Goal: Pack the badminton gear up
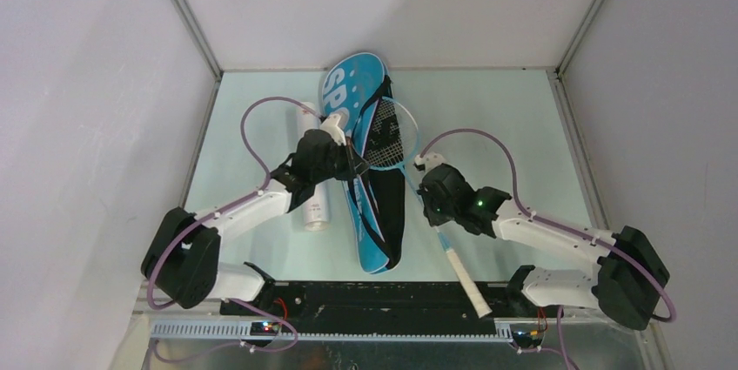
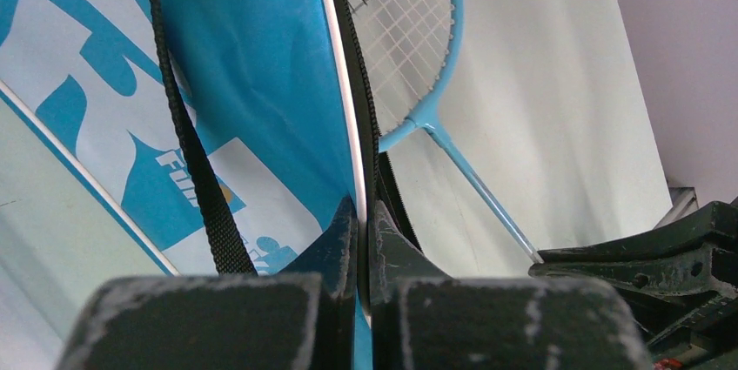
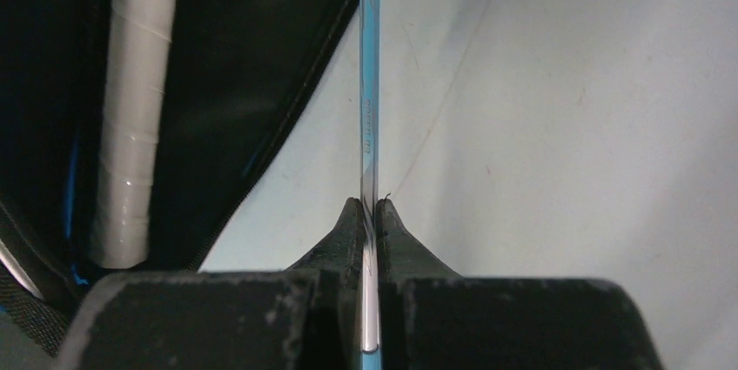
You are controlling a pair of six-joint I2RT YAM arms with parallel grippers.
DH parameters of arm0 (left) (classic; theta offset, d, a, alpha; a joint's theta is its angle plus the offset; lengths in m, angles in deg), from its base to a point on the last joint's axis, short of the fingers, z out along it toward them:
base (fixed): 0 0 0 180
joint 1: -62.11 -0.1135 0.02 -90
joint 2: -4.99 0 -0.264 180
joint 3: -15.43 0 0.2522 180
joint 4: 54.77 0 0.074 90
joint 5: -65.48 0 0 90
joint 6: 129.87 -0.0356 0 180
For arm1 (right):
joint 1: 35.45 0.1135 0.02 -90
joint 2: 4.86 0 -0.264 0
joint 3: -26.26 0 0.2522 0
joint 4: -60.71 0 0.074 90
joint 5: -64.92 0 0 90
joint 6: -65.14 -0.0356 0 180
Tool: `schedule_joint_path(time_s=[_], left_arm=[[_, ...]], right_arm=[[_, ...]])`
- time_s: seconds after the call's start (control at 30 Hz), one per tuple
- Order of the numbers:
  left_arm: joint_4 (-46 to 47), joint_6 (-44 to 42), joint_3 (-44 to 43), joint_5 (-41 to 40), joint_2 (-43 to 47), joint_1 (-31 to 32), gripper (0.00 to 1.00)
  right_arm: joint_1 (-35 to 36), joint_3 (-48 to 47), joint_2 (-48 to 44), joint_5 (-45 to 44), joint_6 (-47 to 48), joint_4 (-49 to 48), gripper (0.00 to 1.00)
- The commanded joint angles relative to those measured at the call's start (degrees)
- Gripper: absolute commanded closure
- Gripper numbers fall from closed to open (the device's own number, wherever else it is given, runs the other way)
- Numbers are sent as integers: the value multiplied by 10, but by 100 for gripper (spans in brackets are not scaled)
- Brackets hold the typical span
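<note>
The blue "SPORT" bag (image 1: pixel 370 213) lies lengthwise mid-table with its black inside showing. My left gripper (image 1: pixel 354 164) (image 2: pixel 365 213) is shut on the bag's white-piped zipper edge (image 2: pixel 348 109), holding the flap up, and the black strap (image 2: pixel 187 144) hangs beside it. A blue racket (image 1: pixel 389 131) has its head at the bag's mouth and its cream handle (image 1: pixel 466 279) pointing to the near edge. My right gripper (image 1: pixel 421 196) (image 3: pixel 370 209) is shut on its thin shaft (image 3: pixel 369 83). A second cream handle (image 3: pixel 130 126) lies inside the bag. The long white tube (image 1: pixel 313 200) lies left of the bag, partly under my left arm.
White walls enclose the pale green table (image 1: pixel 505 117) on three sides. A black rail (image 1: pixel 374 300) with the arm bases runs along the near edge. My left gripper is over the bag, and my right gripper is to the right of the bag.
</note>
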Motion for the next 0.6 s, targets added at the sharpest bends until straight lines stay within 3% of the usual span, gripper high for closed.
schedule_joint_path(time_s=[0.0,0.57], left_arm=[[37,-15,-34,32,-1,-4,100],[52,-34,-36,166,-15,22,100]], right_arm=[[5,-25,20,28,19,-88,100],[-12,-151,191,92,-3,-242,100]])
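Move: The right hand holds the racket by its shaft. The middle of the bag's black opening lies about 12 cm to its left, 9 cm ahead and 6 cm lower; the racket head, already partly under the blue flap, is about 22 cm ahead and 11 cm left. From the left hand, shut on the flap's edge, that head lies some 10 cm ahead and 8 cm right, 8 cm lower. The shuttlecock tube is level with it, 16 cm left. Still pinching the racket's shaft, the right hand carries it left about 8 cm and forward some 5 cm, over the bag's opening and in beside the left gripper, dipping slightly before it rises at the end. The left hand keeps its pinch on the flap's edge and eases back and to the right, about 3 cm in all, turning some 10 degrees clockwise. ##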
